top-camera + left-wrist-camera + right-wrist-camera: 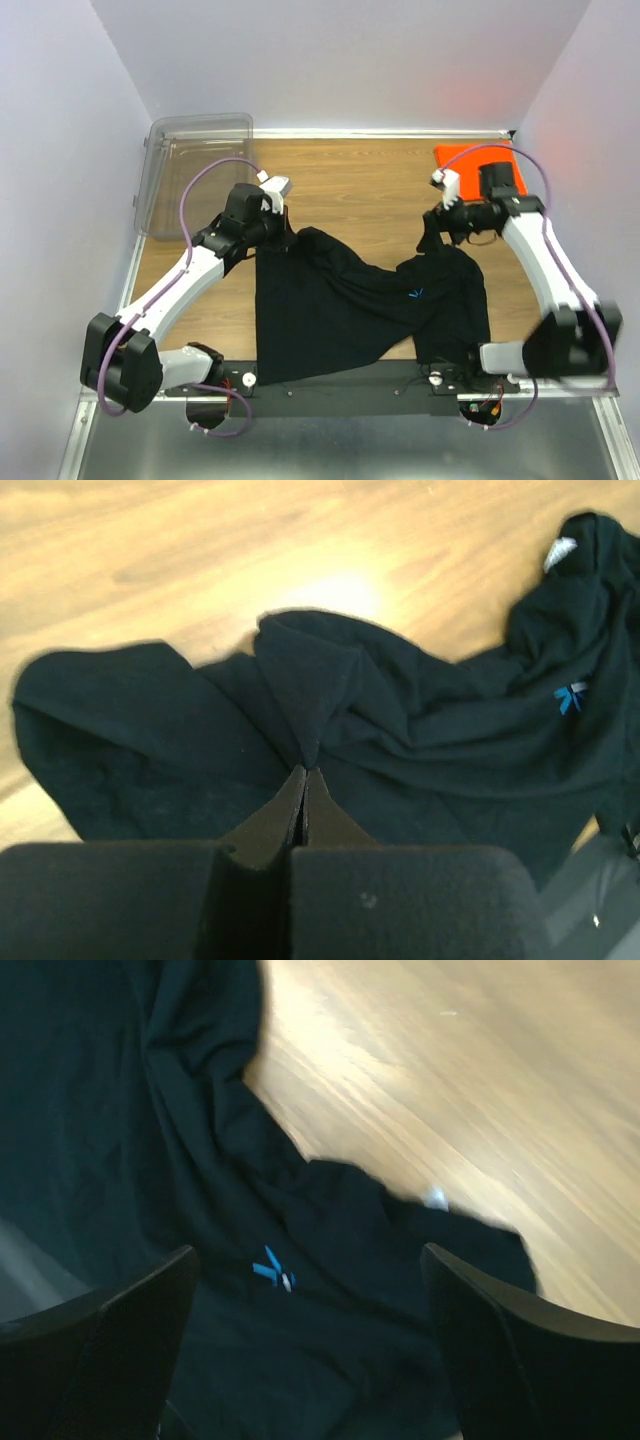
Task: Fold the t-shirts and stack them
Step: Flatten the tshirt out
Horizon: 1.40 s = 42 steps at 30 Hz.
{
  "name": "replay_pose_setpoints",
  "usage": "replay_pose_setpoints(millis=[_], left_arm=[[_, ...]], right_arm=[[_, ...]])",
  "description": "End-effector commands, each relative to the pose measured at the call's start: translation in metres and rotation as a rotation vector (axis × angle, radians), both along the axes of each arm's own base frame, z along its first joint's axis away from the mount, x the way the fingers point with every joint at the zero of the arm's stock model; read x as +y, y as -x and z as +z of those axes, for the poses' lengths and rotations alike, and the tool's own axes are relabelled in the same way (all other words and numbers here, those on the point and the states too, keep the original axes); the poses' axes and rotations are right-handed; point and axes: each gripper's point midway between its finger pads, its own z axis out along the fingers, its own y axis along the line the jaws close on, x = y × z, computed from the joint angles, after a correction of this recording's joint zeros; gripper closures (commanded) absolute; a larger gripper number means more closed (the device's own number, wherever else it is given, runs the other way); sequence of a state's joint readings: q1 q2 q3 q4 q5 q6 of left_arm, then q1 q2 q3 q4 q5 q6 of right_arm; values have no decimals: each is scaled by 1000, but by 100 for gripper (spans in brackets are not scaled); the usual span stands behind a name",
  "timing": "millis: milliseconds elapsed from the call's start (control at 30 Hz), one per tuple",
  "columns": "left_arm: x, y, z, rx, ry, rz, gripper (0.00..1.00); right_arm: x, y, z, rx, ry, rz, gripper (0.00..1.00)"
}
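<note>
The black t-shirt [350, 300] lies crumpled and partly spread on the wooden table, its blue logo [419, 294] facing up. My left gripper [284, 237] is at the shirt's far left corner. In the left wrist view the left gripper [305, 771] is shut on a raised fold of the black shirt [330, 690]. My right gripper [430, 238] hovers over the shirt's far right part. The right wrist view shows the right gripper [308, 1255] wide open, with nothing between its fingers [150, 1310] and the logo [270, 1269] below. The orange t-shirt [463, 155] lies flat at the back right corner.
A clear plastic bin [195, 170] stands at the back left of the table. White walls close in the table at the left, back and right. A black bar [340, 390] with the arm bases runs along the near edge.
</note>
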<state>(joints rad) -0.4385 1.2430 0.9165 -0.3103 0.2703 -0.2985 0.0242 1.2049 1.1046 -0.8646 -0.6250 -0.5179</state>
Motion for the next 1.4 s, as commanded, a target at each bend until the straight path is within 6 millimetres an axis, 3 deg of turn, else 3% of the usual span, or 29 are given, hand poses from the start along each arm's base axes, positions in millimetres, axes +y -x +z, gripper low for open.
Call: replay_pose_setpoints(millis=[0,33,67,133,233,333,433,600,700,800,900,933,1033,1233,1300,1367], left_arm=[[-3,25,15,-4,71,-59,100],[0,32,18,2,73,-55,100],[3,39,31,-28,89,-47,100],[9,49,36,-31,93,-34,100],[14,62,37,-28,111,-30,100],[15,69,32,-16,116,-37,100],[16,72,32,-10,117,-37,100],[20,77,58,-62,135,-30,100],[23,80,77,-94,144,-27,100],[27,81,87,-115,139,-11,100],[32,79,88,-127,123,16,100],[33,79,88,-126,121,18,100],[33,78,83,-120,116,24,100],[31,73,79,-107,114,30,100],[31,73,82,-111,118,29,100],[30,71,85,-119,127,33,100]], right_arm=[[29,-27,-22,71,-80,165,5],[18,-39,-46,120,-10,125,7],[14,-47,-53,117,20,118,8],[9,-51,-76,158,54,126,8],[12,-49,-99,200,82,166,9],[24,-44,-135,291,128,190,14],[38,-38,-155,330,181,215,19],[42,-28,-171,377,210,213,27],[42,-20,-175,403,214,214,35],[46,-6,-178,445,203,229,68],[55,3,-158,449,140,260,85],[58,4,-150,440,118,266,99],[64,-4,-109,351,88,261,99],[70,-40,4,56,41,187,99],[70,-39,29,6,27,176,99],[69,-40,71,-113,12,165,100]])
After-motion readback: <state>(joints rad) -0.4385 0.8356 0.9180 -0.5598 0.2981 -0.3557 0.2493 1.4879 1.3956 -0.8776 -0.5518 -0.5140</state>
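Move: Below the open right hand, about 17 cm down and 5 cm to its left, 1 cm ahead, lies the far edge of the black t-shirt. Its blue mark is some 7 cm back from that hand and 8 cm left; the orange shirt lies roughly 24 cm ahead and 8 cm right. From the left hand, already pinching the shirt, that far edge is about 33 cm right, 2 cm back and 15 cm lower; the clear bin stands some 18 cm ahead and 22 cm left. Dropping some 16 cm and edging left, the right hand tips down, turns counter-clockwise and shuts on the black shirt's far edge. It then lifts about 18 cm, reaching slightly forward as it levels out. The left hand keeps its pinch while drawing back 7 to 8 cm, rising about as far and drifting slightly left. ##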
